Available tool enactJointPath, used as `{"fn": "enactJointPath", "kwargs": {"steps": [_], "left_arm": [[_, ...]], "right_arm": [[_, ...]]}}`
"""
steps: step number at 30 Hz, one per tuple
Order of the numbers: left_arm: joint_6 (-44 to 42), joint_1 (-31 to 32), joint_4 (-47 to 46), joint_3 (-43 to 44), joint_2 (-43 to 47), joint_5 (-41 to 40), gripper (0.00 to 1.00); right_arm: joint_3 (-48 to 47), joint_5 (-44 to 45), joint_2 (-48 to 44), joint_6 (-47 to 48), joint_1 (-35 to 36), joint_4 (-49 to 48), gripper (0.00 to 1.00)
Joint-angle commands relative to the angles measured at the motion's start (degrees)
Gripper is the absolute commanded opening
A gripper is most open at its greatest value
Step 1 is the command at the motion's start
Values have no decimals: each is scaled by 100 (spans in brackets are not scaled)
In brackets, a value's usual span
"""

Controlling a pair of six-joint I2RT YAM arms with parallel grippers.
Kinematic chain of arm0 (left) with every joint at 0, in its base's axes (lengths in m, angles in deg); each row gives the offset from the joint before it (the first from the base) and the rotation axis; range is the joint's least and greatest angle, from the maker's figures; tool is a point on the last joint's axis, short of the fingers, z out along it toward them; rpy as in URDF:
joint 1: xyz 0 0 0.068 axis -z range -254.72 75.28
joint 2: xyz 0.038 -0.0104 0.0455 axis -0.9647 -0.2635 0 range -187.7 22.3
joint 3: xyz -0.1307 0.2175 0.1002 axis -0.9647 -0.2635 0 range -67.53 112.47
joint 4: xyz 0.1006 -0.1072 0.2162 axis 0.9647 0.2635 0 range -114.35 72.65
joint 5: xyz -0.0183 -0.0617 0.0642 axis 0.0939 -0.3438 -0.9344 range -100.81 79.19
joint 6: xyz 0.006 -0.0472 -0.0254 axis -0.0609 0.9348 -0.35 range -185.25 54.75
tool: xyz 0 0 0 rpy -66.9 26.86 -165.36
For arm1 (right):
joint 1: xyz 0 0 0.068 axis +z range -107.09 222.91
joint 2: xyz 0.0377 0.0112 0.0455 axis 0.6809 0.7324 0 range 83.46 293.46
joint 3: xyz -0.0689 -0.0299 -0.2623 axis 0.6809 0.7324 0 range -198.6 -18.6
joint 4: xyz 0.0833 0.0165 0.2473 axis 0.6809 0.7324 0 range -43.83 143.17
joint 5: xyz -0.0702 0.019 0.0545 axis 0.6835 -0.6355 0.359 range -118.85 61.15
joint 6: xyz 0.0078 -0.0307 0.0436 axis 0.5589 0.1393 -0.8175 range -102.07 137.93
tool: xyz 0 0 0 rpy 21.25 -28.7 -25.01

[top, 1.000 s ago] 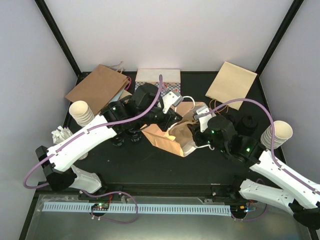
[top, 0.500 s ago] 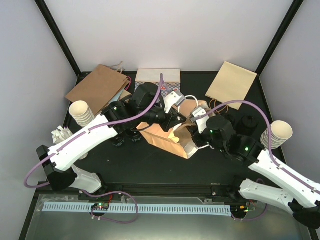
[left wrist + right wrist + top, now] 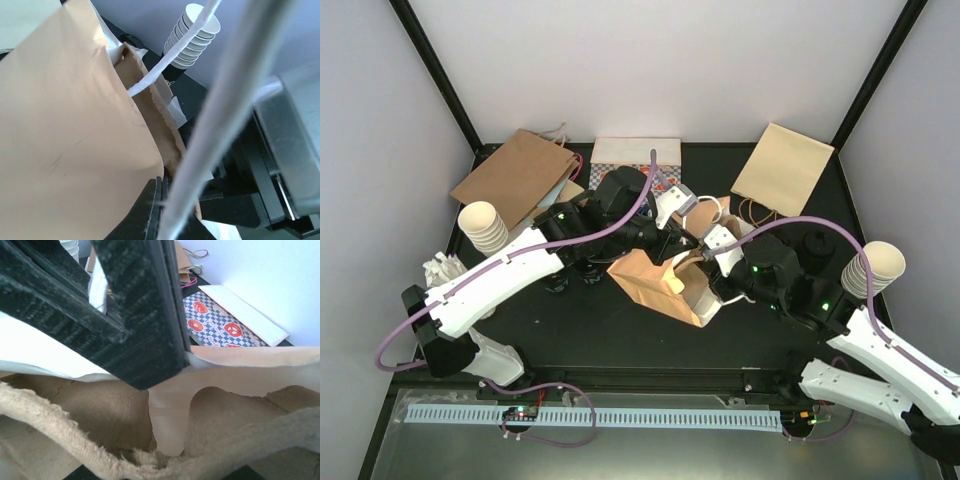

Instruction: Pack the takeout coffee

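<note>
A brown paper bag (image 3: 645,280) lies in the middle of the mat with its mouth toward the right arm. My left gripper (image 3: 685,235) (image 3: 164,200) is shut on the bag's upper edge, and its black fingers (image 3: 145,315) hold that edge up. The bag's white cord handle (image 3: 150,77) crosses the left wrist view. My right gripper (image 3: 707,275) (image 3: 165,472) sits at the bag's mouth, part open at the rim of the cardboard tray (image 3: 75,415), which is inside the bag. The hollows I see hold nothing. One small black cup (image 3: 817,245) stands behind the right arm.
Stacks of white paper cups stand at the left (image 3: 483,228) and at the right (image 3: 873,268) (image 3: 195,35). Flat brown bags lie at the back left (image 3: 515,175) and back right (image 3: 783,168). A blue-checked sheet (image 3: 215,322) and a white board (image 3: 636,150) are behind the bag.
My left gripper has moved right with the bag's edge, and the bag has shifted right over the tray. The right arm has edged slightly right.
</note>
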Motion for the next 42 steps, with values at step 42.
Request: {"fn": "enactJointPath", "kwargs": {"steps": [42], "left_arm": [[219,179,-1167,-466,536,-436,2]], "right_arm": [[1492,43,-495,-1648,42,-552,26]]}}
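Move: The right hand holds the cup carrier at the mouth of the orange paper bag, whose middle lies about 4 cm to its left, 1 cm ahead and 13 below. One black cup stands some 22 cm left and 7 ahead, another some 20 right and 12 ahead; the checked bag lies roughly 28 ahead and 13 left, all about 25 below. From the left hand, pinching the rim, the bag's middle is about 18 cm below and 2 back. The right hand, still gripping the cup carrier by its near edge, pushes down into the orange bag's open mouth, sinking about 5 cm quickly, nearly stopping there, then easing another centimetre or so lower as the wrist tips some 10 degrees farther down. Meanwhile the left hand stays almost in place, its shut fingers still pinching the bag's rim high up to hold the mouth open against the carrier going in. ##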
